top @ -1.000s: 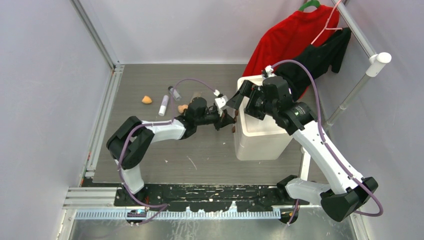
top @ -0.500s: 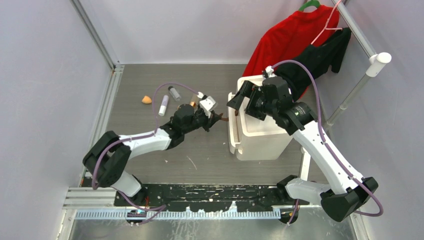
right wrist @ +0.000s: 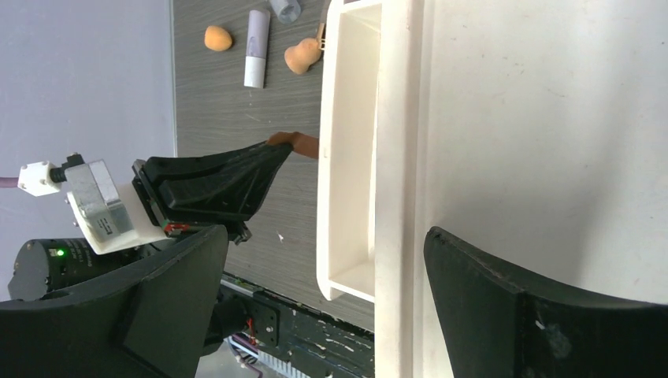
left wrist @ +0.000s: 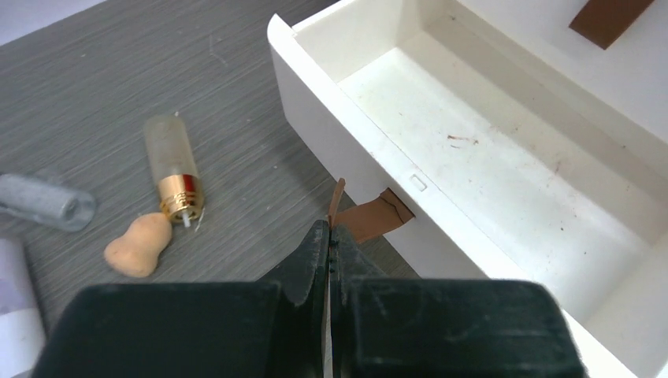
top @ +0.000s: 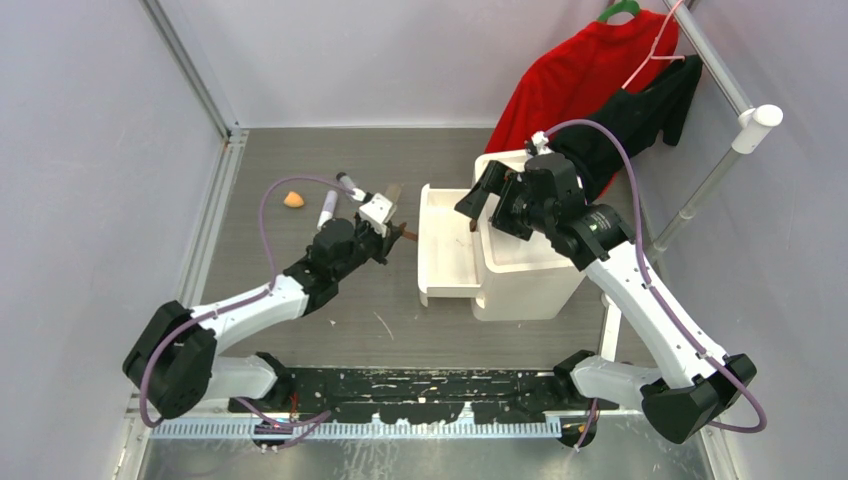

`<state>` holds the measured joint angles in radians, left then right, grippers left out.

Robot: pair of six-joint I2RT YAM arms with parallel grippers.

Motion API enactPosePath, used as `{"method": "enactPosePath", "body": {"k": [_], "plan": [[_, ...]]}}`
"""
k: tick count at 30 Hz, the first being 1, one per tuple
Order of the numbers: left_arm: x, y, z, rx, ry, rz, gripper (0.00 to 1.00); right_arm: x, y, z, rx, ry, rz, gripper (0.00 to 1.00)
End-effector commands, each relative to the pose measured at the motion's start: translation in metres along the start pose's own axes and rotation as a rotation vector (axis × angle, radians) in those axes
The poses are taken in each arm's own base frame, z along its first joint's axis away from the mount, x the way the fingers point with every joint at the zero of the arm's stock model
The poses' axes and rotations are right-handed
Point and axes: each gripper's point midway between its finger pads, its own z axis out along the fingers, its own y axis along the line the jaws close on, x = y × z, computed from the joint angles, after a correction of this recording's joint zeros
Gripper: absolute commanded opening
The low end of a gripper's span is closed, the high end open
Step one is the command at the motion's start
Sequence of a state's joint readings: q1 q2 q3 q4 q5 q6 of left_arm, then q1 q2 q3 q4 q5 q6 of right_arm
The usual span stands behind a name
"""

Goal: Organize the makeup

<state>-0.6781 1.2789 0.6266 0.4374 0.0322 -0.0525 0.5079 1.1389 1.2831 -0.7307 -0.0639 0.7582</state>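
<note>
My left gripper (top: 397, 236) (left wrist: 331, 235) is shut on the brown strap handle (left wrist: 369, 220) of a white drawer (top: 426, 245) (left wrist: 315, 94), which stands pulled out and is empty inside. Left of the drawer on the floor lie a gold-capped bottle (left wrist: 172, 164), a peach sponge (left wrist: 139, 245) (right wrist: 303, 56), a clear vial (top: 348, 184) (left wrist: 43, 202), a white tube (top: 327, 210) (right wrist: 255, 46) and an orange sponge (top: 293, 199) (right wrist: 217, 37). My right gripper (top: 497, 200) (right wrist: 327, 236) is open over the top of the white drawer box (top: 530, 275). The navy compact and the brown palette are out of view.
Red and black clothes (top: 590, 75) hang on a rail at the back right, behind the box. A second brown strap (left wrist: 608, 17) shows on the box front above the open drawer. Grey walls close the table on the left and at the back.
My left gripper has moved left with the strap in it, and the drawer has slid out of the box. The right arm has not moved.
</note>
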Motion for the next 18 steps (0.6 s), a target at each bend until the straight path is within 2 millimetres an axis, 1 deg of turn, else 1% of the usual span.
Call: {"method": "enactPosePath", "body": {"k": [1, 6, 10, 11, 12, 14, 15, 16, 18], "plan": [[-0.018, 0.024, -0.013, -0.096, -0.051, -0.001, 0.00, -0.008, 0.005, -0.004, -0.017, -0.033, -0.018, 1.00], [-0.013, 0.032, -0.023, -0.134, -0.029, 0.008, 0.00, -0.008, 0.006, -0.006, -0.023, -0.033, -0.018, 1.00], [-0.015, 0.038, -0.031, -0.164, -0.039, 0.003, 0.00, -0.009, 0.007, -0.008, -0.028, -0.039, -0.017, 1.00], [-0.016, 0.040, -0.033, -0.178, -0.036, -0.006, 0.05, -0.008, 0.006, -0.009, -0.027, -0.038, -0.018, 1.00], [-0.021, 0.041, -0.034, -0.189, -0.038, -0.016, 0.18, -0.008, 0.006, -0.009, -0.028, -0.039, -0.018, 1.00], [-0.028, 0.044, -0.037, -0.210, -0.018, -0.029, 0.55, -0.009, 0.007, -0.011, -0.031, -0.045, -0.018, 1.00], [-0.032, 0.046, -0.039, -0.221, -0.003, -0.033, 0.68, -0.009, 0.007, -0.012, -0.032, -0.046, -0.018, 1.00], [-0.031, 0.049, -0.042, -0.240, 0.031, -0.036, 0.79, -0.010, 0.007, -0.013, -0.032, -0.049, -0.020, 1.00], [-0.037, 0.056, -0.047, -0.285, 0.059, -0.046, 0.91, -0.011, 0.008, -0.014, -0.032, -0.054, -0.019, 1.00]]}}
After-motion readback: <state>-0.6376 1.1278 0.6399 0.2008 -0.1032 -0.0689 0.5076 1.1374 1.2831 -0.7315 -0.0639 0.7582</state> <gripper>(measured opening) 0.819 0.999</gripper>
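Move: The left hand already pinches the free end of the brown strap, whose middle is roughly 2 cm to its right and 1 cm back. The drawer's middle lies about 10 cm to the right, 2 cm back and slightly below. Down on the table, some 13 cm lower, the gold-necked bottle is about 8 cm ahead and 4 left, the peach sponge 5 ahead and 9 left. From the right hand the strap is roughly 16 cm left, 3 back and 12 below. Leftward, slowly at first, the left hand keeps drawing the pinched strap away from the organizer for the last bit of the pull, then opens its fingers wide and lets go of the strap. It carries on left as they spread, about 5 cm in all, staying nearly level and turning some 10 degrees counter-clockwise. ##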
